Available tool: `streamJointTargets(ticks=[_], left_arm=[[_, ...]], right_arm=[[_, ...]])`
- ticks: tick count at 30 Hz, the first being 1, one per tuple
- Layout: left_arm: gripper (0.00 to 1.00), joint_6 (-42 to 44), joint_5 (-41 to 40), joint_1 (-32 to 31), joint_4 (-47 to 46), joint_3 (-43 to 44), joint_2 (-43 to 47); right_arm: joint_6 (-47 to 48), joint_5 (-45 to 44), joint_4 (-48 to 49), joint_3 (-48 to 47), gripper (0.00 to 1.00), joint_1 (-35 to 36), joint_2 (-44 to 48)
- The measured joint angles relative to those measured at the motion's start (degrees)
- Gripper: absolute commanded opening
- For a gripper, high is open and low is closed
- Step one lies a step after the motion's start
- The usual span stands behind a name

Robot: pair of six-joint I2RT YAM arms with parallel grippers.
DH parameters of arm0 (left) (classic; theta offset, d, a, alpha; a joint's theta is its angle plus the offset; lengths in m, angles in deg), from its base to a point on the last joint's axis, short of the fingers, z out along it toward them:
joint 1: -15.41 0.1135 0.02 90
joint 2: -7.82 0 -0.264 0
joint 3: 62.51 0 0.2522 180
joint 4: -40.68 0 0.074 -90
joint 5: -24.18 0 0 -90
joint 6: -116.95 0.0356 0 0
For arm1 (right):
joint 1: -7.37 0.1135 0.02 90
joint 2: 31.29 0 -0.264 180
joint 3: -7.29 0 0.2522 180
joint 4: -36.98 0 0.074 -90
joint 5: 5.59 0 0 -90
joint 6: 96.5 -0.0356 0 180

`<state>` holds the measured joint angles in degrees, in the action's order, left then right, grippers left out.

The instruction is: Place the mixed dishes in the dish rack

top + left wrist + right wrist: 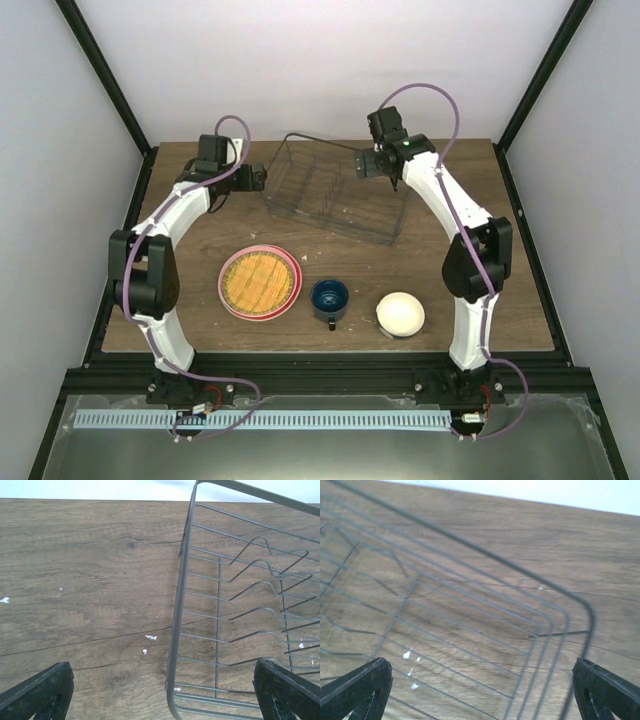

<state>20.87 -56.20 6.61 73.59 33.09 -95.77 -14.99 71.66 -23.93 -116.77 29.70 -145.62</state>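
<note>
The dish rack [335, 192], a dark wire basket, stands empty at the back middle of the table. My left gripper [262, 179] is open at its left end; in the left wrist view the rack's end rim [179, 620] runs between my open left gripper [162, 695]. My right gripper [393, 180] hangs open over the rack's right end, whose wires [470, 605] fill the right wrist view above the open gripper [480, 692]. Near the front lie a pink plate [229, 296] with the orange-yellow woven plate [260, 281] stacked on it, a dark blue mug [330, 298] and a cream bowl [400, 314].
The wooden table [190, 240] is framed by black rails and pale walls. White crumbs [150, 638] speckle the wood left of the rack. Bare wood lies between the rack and the row of dishes.
</note>
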Motion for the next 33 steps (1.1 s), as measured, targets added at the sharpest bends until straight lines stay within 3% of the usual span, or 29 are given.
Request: streamJointTargets(ticks=[10, 33], left_arm=[[1.0, 0.09, 2.49, -0.31, -1.16, 1.97, -4.59], [1.0, 1.88, 5.62, -1.57, -1.38, 3.34, -11.54]], right_arm=[[-6.51, -8.5, -4.42, 0.13, 1.0, -1.9, 2.54], [-11.47, -6.21, -4.02, 10.05, 1.0, -7.67, -1.75]])
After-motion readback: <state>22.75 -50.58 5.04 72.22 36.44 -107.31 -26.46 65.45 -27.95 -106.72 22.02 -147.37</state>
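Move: The dish rack stands askew between the grippers. Its left end's middle is about 7 cm ahead of the left gripper, 6 cm to its right and 9 cm below; its right end's middle is roughly 4 cm back from the right gripper, 10 cm to its right and 12 cm below. The patterned plate lies some 26 cm back from the left gripper and 5 cm right. From the right gripper, the mug is about 30 cm back and 14 cm left, the white bowl 34 cm back and 5 cm right. Bring both open grippers onto the rack's two ends. Swing the right one about 10 cm right, rising briefly, then dropping well below its starting height to its end rail, drawing slightly back while turning some 20 degrees clockwise and tipping more downward. Sink the left one about 7 cm, easing right, to the left rail. Keep all fingers wide open. ##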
